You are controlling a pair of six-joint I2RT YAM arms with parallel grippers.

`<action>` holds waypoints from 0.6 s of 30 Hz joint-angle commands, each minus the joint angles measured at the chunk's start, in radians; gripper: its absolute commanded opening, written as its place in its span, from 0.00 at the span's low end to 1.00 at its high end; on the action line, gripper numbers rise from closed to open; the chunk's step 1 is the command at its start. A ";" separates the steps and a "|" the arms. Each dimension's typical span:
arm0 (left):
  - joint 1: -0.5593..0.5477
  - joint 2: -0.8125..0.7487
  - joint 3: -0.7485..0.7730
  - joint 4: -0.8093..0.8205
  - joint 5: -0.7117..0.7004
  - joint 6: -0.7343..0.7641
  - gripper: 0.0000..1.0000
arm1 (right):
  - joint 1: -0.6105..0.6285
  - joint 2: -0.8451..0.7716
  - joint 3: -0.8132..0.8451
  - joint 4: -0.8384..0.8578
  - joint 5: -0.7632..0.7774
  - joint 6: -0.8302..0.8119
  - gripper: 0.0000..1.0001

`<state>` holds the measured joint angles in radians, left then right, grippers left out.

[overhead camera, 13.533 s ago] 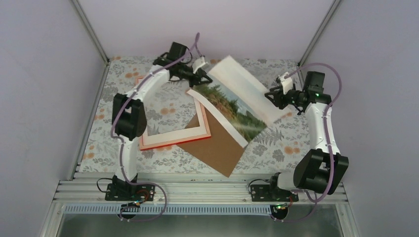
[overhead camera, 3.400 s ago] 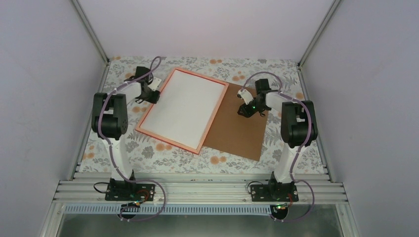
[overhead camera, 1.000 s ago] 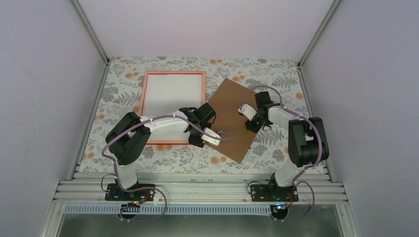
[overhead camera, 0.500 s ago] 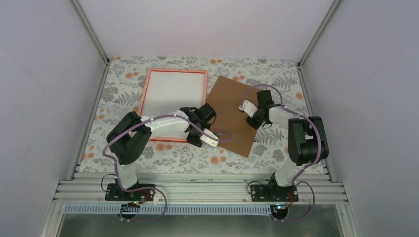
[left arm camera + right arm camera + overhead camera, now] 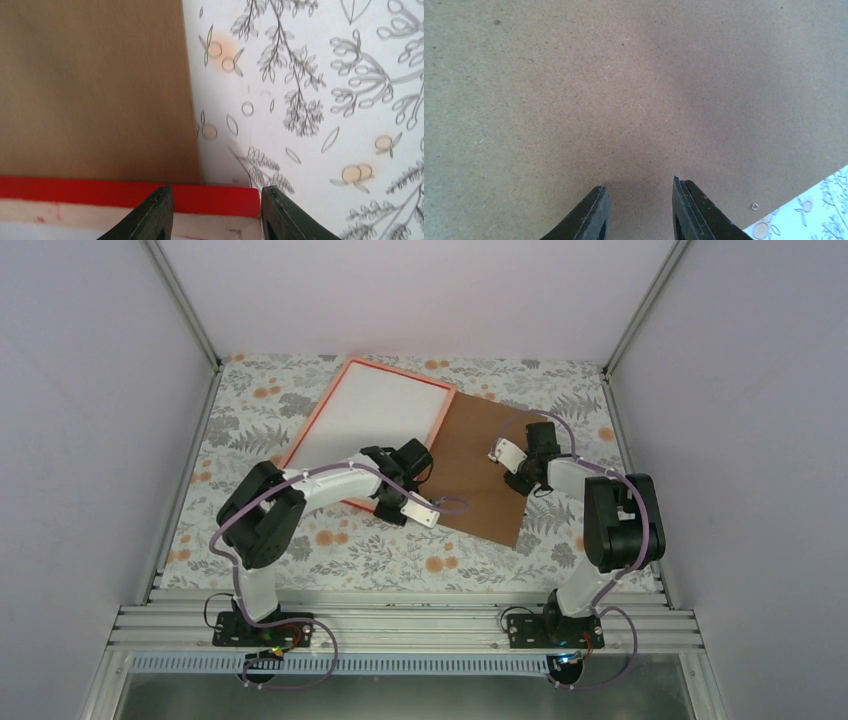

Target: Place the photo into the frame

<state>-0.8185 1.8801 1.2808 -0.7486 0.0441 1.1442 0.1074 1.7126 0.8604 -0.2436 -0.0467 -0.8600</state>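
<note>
The red frame (image 5: 402, 376) lies back up and tilted on the table, and a white sheet (image 5: 365, 425) fills it. The photo is hidden. My left gripper (image 5: 398, 508) is at the frame's near right corner. In the left wrist view its jaws (image 5: 216, 192) straddle that red corner (image 5: 215, 199): the right finger touches the corner's end and the left finger stands over the rail. My right gripper (image 5: 517, 478) (image 5: 639, 185) has its jaws apart, with the tips down on the brown backing board (image 5: 624, 75) and nothing between them.
The brown backing board (image 5: 480, 480) lies flat against the frame's right edge, on the floral tablecloth (image 5: 330, 550). Grey walls close in the left, right and far sides. The metal base rail (image 5: 400, 625) runs along the near edge.
The frame has turned clockwise, its far end swinging right, pivoting at the corner in my left jaws. The board has swung to lie along the frame's right edge. The left jaws have widened.
</note>
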 commanded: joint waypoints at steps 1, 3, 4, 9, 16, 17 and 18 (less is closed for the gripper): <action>0.038 -0.049 0.011 -0.081 -0.022 0.008 0.45 | -0.062 0.125 -0.104 -0.198 0.246 -0.074 0.33; 0.049 -0.064 0.029 -0.093 0.013 -0.007 0.47 | -0.064 0.123 -0.092 -0.212 0.228 -0.068 0.33; 0.054 -0.080 0.027 -0.086 0.040 -0.011 0.48 | -0.064 0.119 -0.083 -0.222 0.214 -0.062 0.33; 0.116 -0.153 -0.039 -0.011 0.172 -0.037 0.47 | -0.064 0.117 -0.058 -0.250 0.181 -0.044 0.33; 0.179 -0.151 -0.121 0.043 0.173 0.055 0.47 | -0.063 0.119 -0.065 -0.256 0.178 -0.036 0.33; 0.179 -0.153 -0.129 0.044 0.178 0.057 0.46 | -0.063 0.117 -0.064 -0.257 0.179 -0.034 0.33; 0.179 -0.152 -0.135 0.044 0.182 0.056 0.45 | -0.064 0.116 -0.063 -0.259 0.178 -0.032 0.33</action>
<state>-0.6300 1.7351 1.1831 -0.7242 0.1726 1.1545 0.0761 1.7264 0.8795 -0.2390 -0.0006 -0.8806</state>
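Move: The frame's near rail, from the corner at the left fingers, has its middle about 11 cm to the left hand's left and 2 cm ahead; the frame's middle is some 17 cm ahead and 5 cm left, the brown board's 11 cm ahead and 18 cm right, all a few centimetres lower. The right fingers are on the board, whose middle lies roughly 5 cm ahead and 7 cm left; from them the frame's middle lies 11 cm ahead and 30 cm left. Already at the frame's near right corner, the left fingers push it a little left, then come free, rising about 4 cm, carrying on left and slightly forward, and dipping again over the near rail, some 5 cm left of the start, half open throughout. Meanwhile the right fingers keep pressing on the board, drag it about 2 cm right and a little forward, then hold still. ##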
